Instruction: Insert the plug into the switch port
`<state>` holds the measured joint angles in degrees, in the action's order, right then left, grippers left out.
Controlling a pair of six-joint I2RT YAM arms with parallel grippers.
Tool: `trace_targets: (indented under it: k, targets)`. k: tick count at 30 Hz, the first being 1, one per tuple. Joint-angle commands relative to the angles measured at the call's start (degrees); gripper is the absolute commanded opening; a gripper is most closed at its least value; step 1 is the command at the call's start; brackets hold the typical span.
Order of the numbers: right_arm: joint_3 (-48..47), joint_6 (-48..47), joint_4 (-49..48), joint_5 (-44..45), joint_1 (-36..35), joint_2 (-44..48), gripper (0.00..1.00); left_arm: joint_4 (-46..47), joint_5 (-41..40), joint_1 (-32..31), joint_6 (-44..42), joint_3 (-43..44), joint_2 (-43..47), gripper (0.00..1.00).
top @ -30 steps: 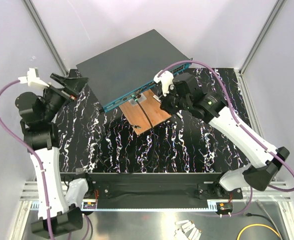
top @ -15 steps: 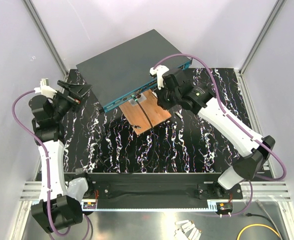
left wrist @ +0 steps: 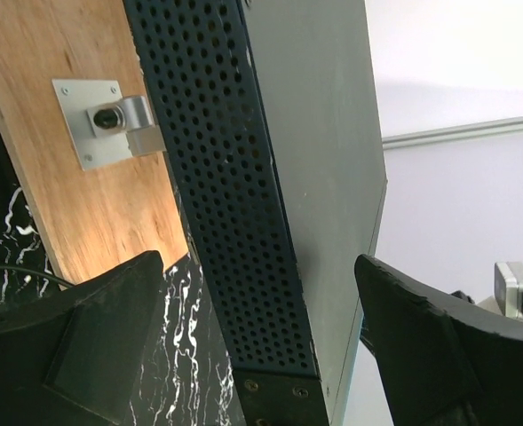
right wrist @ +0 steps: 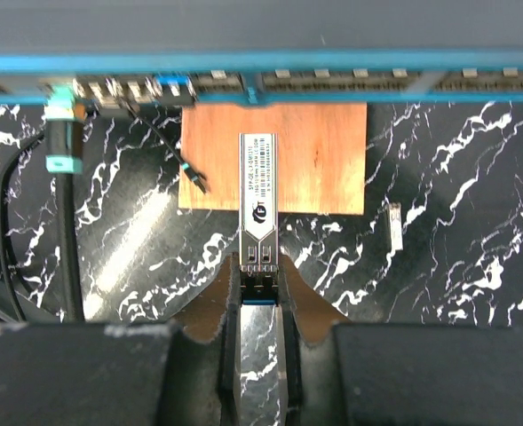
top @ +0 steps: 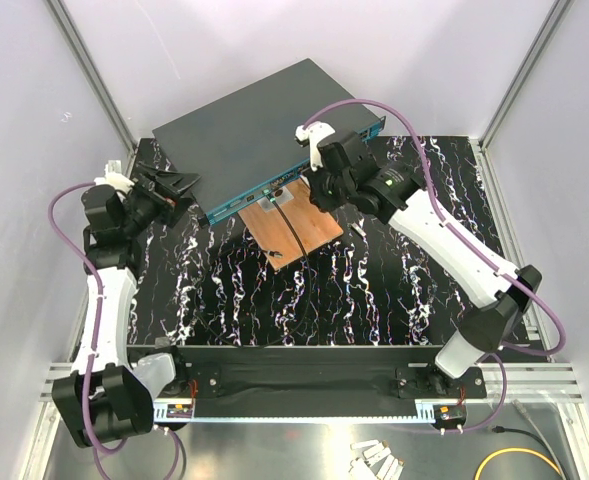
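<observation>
The switch (top: 259, 125) is a flat dark grey box with a teal front edge (right wrist: 261, 64) and a row of ports (right wrist: 332, 84). My right gripper (right wrist: 259, 266) is shut on the rear end of the plug (right wrist: 258, 200), a slim silver module pointing at the port row with a gap left between them. In the top view this gripper (top: 314, 188) hovers just in front of the teal edge, and the plug is hidden under it. My left gripper (top: 186, 188) is open at the switch's left corner. Its fingers (left wrist: 92, 346) straddle the perforated side wall (left wrist: 234, 177) without touching.
A copper-brown board (top: 294, 225) lies before the switch, with a metal bracket (left wrist: 110, 124) and a thin black wire (right wrist: 190, 169). A black cable with a teal connector (right wrist: 61, 151) is plugged in at the left. A small metal piece (right wrist: 396, 226) lies on the marbled mat.
My left gripper has swung right to the switch's left corner. My right gripper, still holding the plug, has moved left and closer to the front edge.
</observation>
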<state>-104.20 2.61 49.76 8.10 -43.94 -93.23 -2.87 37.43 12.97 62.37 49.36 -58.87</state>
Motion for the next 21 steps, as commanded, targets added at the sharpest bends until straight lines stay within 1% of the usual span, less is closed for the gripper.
trace_targets:
  k: [1,7,11,17,21]
  targets:
    - [-3.64,0.82,-0.71,1.83,-0.79,-1.51,0.00,3.23,-1.74,-1.02,0.38,0.12,-0.36,0.94]
    - [-5.75,0.11,0.08,1.57,-0.97,-3.45,0.00,5.07,-1.05,-2.25,2.14,0.38,-1.59,0.88]
    - [-6.45,-0.33,-0.27,1.83,-1.14,-3.89,0.00,6.21,-1.04,-3.57,2.58,0.03,-2.47,0.81]
    - [-7.24,-0.24,-0.19,1.57,-1.93,-4.59,0.00,7.62,-2.18,-5.76,3.64,-1.29,-2.56,0.74]
    - [-6.98,-0.24,0.25,1.57,-2.46,-4.86,0.00,8.32,-2.36,-6.82,4.08,-2.34,-2.12,0.68]
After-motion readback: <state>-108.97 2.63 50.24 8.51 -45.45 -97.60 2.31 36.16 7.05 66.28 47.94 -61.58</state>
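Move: The held plug's target port lies about 5 cm ahead of the right hand, 5 cm to its left and slightly below. The blue-tabbed port is 4 cm ahead, 6 cm left; the green connector 1 cm ahead, 9 cm left. For the open left hand, the switch's left end is roughly 2 cm ahead and 5 cm right, the target port some 3 cm ahead and 21 cm right. Right hand slides the held plug left about 2 cm towards the port; left moves right 3 cm, partly closing. ##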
